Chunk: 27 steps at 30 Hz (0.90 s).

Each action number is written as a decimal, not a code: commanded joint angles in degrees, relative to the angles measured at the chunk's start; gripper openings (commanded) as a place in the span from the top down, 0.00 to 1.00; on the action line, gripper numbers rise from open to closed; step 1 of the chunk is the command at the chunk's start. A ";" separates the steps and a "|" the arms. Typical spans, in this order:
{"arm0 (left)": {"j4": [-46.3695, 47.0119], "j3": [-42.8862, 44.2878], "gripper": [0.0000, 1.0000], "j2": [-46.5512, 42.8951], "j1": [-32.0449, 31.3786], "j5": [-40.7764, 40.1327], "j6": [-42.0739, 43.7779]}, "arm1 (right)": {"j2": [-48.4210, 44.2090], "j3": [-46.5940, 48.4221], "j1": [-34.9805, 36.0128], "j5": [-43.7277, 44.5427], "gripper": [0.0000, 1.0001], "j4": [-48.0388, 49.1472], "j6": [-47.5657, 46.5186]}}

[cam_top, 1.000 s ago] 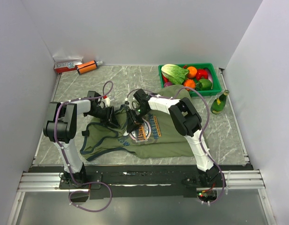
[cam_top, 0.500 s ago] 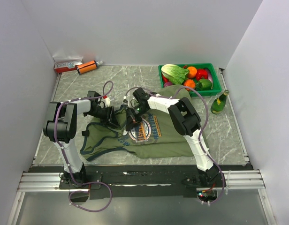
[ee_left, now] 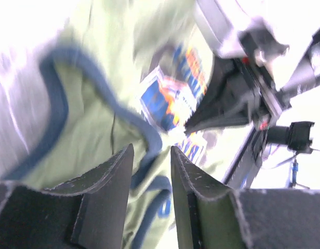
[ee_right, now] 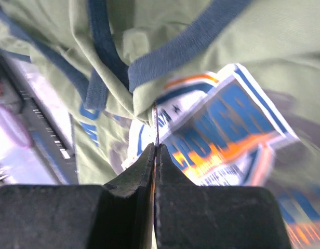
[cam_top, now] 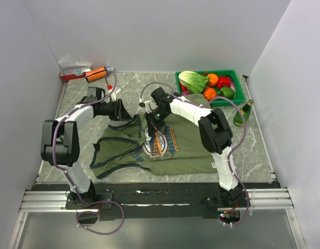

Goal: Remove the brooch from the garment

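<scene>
The garment [cam_top: 175,150] is an olive T-shirt with navy trim, lying rumpled on the marble table. Its blue-orange chest print [cam_top: 160,142] faces up. My right gripper [cam_top: 151,126] sits at the print's upper left edge, below the folded collar. In the right wrist view its tips [ee_right: 156,148] are pressed shut on the brooch [ee_right: 156,122], of which only a thin edge-on sliver shows against the print [ee_right: 227,129]. My left gripper [cam_top: 121,110] hovers just off the shirt's far left shoulder. Its jaws [ee_left: 152,155] are open, and blurred fabric [ee_left: 97,119], part of the print and my right gripper show beyond them.
A green crate [cam_top: 238,98] of vegetables stands at the back right, with a green bottle [cam_top: 243,113] beside it. A red-and-white box [cam_top: 75,72] and an orange cylinder [cam_top: 96,74] lie in the back left corner. White walls close in three sides.
My left arm has moved up and toward the back of the table, off the shirt, with its jaws a little wider. My right gripper has closed its jaws at the collar and shifted slightly up.
</scene>
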 commanded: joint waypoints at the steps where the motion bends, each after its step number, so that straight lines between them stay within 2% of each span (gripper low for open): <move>1: 14.82 1.40 0.59 0.01 -0.10 5.57 -10.12 | -7.07 1.03 -0.41 10.16 1.00 -2.10 -4.42; 4: 25.89 -0.19 0.57 1.85 -0.71 7.77 -14.36 | -8.13 0.68 -0.50 6.92 1.00 -0.26 -6.52; 7: 31.27 -0.37 0.56 3.87 -2.64 9.97 -13.33 | -8.57 0.33 -0.85 2.70 1.00 2.02 -7.41; 9: 28.40 1.47 0.52 5.72 -4.92 10.68 -8.87 | -7.87 0.94 -1.03 -1.68 1.00 2.21 -7.94; 12: 23.56 4.11 0.54 8.09 -7.03 12.00 -4.20 | -7.16 2.17 -1.38 -5.55 1.00 2.39 -8.29; 22: 24.95 -0.72 0.56 7.58 -9.24 18.06 -6.55 | -6.64 1.21 -4.54 -11.37 1.00 1.60 -9.61; 27: 18.63 0.77 0.56 9.50 -8.54 19.55 -6.11 | -5.85 0.77 -5.33 -12.86 1.00 0.54 -10.23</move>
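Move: The brooch, a thin disc seen nearly edge-on, is already pinched at the shut right fingertips, within about 1 cm of that hand's point. From the open left hand it lies about 8 cm to the right, 5 cm back and 6 cm lower. The garment's dark-trimmed raised fold is some 4 cm right, 3 cm back and 5 cm below the left hand. The chest logo lies roughly 6 cm back, 3 cm right and 5 cm below the right hand. The right hand keeps its shut grip on the brooch and draws it up about 6 cm, easing a little forward over the garment while its fingers tip up to a shallower slant. The left hand, fingers staying part open, first climbs forward 3 to 4 cm clear of the trimmed fold, then swings some 8 cm right, back and down to the brooch, turning clockwise and levelling its fingers by about 15 degrees each until they straddle the brooch beside the right fingertips, not yet closing on it. ##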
